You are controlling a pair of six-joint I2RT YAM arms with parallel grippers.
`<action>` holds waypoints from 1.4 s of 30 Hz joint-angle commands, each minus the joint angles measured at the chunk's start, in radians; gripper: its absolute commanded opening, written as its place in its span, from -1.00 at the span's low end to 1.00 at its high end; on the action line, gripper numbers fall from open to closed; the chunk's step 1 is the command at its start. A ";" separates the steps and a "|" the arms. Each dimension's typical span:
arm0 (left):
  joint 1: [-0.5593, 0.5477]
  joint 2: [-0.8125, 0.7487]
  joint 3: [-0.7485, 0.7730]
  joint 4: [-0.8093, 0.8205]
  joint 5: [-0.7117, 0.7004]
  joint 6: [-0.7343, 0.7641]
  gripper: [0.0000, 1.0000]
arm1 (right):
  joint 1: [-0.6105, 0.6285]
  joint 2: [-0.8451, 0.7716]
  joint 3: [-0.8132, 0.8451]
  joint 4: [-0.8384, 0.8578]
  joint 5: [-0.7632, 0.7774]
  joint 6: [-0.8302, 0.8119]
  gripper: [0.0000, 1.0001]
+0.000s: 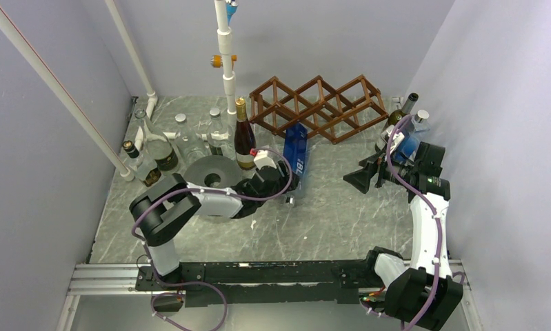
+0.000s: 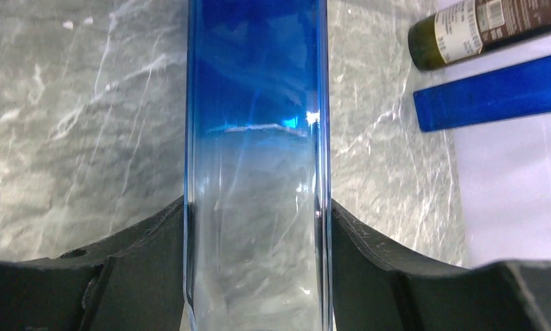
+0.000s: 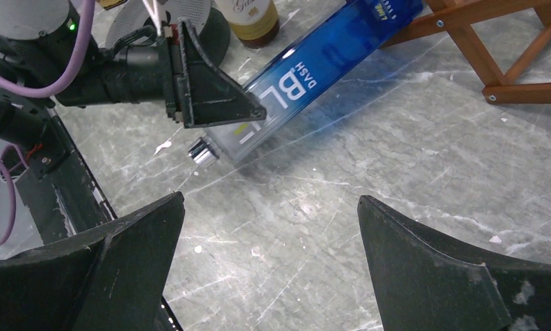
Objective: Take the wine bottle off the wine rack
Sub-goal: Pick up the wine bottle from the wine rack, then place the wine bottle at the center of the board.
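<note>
The brown wooden wine rack (image 1: 321, 107) stands at the back of the table; its legs show in the right wrist view (image 3: 493, 41). A blue and clear bottle (image 1: 294, 155) lies slanted in front of its lower left cell, cap toward me, base end at the rack's front; I cannot tell if it is still inside. My left gripper (image 1: 283, 181) is shut on the bottle's clear part near the cap, one finger on each side (image 2: 258, 227). The right wrist view shows the bottle (image 3: 314, 76) in the left fingers (image 3: 217, 89). My right gripper (image 1: 358, 181) is open and empty (image 3: 271, 207), right of the bottle.
An upright brown wine bottle (image 1: 243, 138) and a grey disc (image 1: 214, 176) stand just left of the left gripper. Several bottles and glasses crowd the back left. Two bottles (image 1: 400, 127) stand by the right wall. A white pipe (image 1: 225, 62) rises behind.
</note>
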 commanded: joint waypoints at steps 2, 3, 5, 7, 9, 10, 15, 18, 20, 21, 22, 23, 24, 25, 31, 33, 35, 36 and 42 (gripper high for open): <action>-0.020 -0.102 -0.076 0.143 0.003 0.012 -1.00 | 0.004 -0.016 0.002 0.038 -0.001 -0.018 0.99; -0.023 -0.110 -0.091 0.155 0.008 0.016 -1.00 | 0.005 -0.016 0.001 0.038 -0.001 -0.018 0.99; -0.029 -0.124 -0.121 0.168 0.012 0.021 -1.00 | 0.004 -0.017 0.001 0.039 -0.001 -0.018 0.99; -0.033 -0.133 -0.141 0.189 0.020 0.026 -1.00 | 0.005 -0.017 -0.001 0.041 -0.001 -0.016 0.99; -0.035 -0.142 -0.159 0.207 0.028 0.026 -1.00 | 0.004 -0.015 -0.002 0.043 0.001 -0.015 0.99; -0.038 -0.146 -0.167 0.213 0.028 0.026 -1.00 | 0.005 -0.016 -0.002 0.044 0.000 -0.015 0.99; -0.046 -0.155 -0.198 0.231 0.034 0.023 -1.00 | 0.004 -0.016 -0.005 0.048 0.004 -0.013 0.99; -0.048 -0.161 -0.213 0.238 0.049 0.027 -1.00 | 0.004 -0.016 -0.006 0.048 0.005 -0.013 0.99; -0.048 -0.172 -0.224 0.241 0.070 0.037 -1.00 | 0.006 -0.014 -0.006 0.050 0.005 -0.013 0.99; -0.048 -0.180 -0.228 0.237 0.083 0.048 -1.00 | 0.005 -0.016 -0.007 0.050 0.005 -0.013 0.99; -0.048 -0.190 -0.232 0.229 0.102 0.058 -1.00 | 0.006 -0.016 -0.008 0.051 0.004 -0.013 0.99; -0.048 -0.203 -0.238 0.218 0.121 0.073 -1.00 | 0.006 -0.015 -0.008 0.050 0.003 -0.012 0.99; -0.048 -0.217 -0.242 0.206 0.141 0.096 -1.00 | 0.007 -0.014 -0.008 0.050 0.003 -0.013 0.99; -0.048 -0.231 -0.245 0.191 0.165 0.108 -1.00 | 0.008 -0.013 -0.008 0.050 0.004 -0.014 0.99; -0.044 -0.315 -0.276 0.103 0.329 0.234 -1.00 | 0.021 -0.010 -0.009 0.048 0.006 -0.023 0.99; -0.033 -0.337 -0.276 0.072 0.402 0.268 -1.00 | 0.034 -0.008 -0.008 0.040 0.009 -0.039 0.99; -0.016 -0.357 -0.270 0.040 0.493 0.293 -1.00 | 0.053 -0.006 -0.007 0.028 0.004 -0.074 0.99; 0.000 -0.365 -0.269 0.023 0.531 0.306 -1.00 | 0.062 -0.004 -0.005 0.018 0.000 -0.096 0.99; 0.086 -0.372 -0.221 -0.087 0.773 0.363 -1.00 | 0.150 -0.001 -0.017 -0.045 -0.003 -0.267 0.99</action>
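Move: The left gripper already pinches the square blue bottle near its neck, the body reaching out about 7 cm ahead. Clear table for it lies some 12 cm back, 4 cm left and 7 cm lower. The dark wine bottle stands about 8 cm ahead and 16 cm left of this hand, the wine rack 28 cm ahead and 10 cm right. From the open right gripper, the blue bottle is roughly 18 cm left, 5 cm ahead and 14 cm lower. Draw the left gripper back about 12 cm, drifting some 4 cm left, away from the rack over the clear table, keeping the pinch on the blue bottle. Dip about 3 cm at first and nearly pause, then come back up 2 cm while turning clockwise some 30 degrees so the base swings towards the right gripper. At the very end, start the open right gripper about 2 cm left towards the bottle. ##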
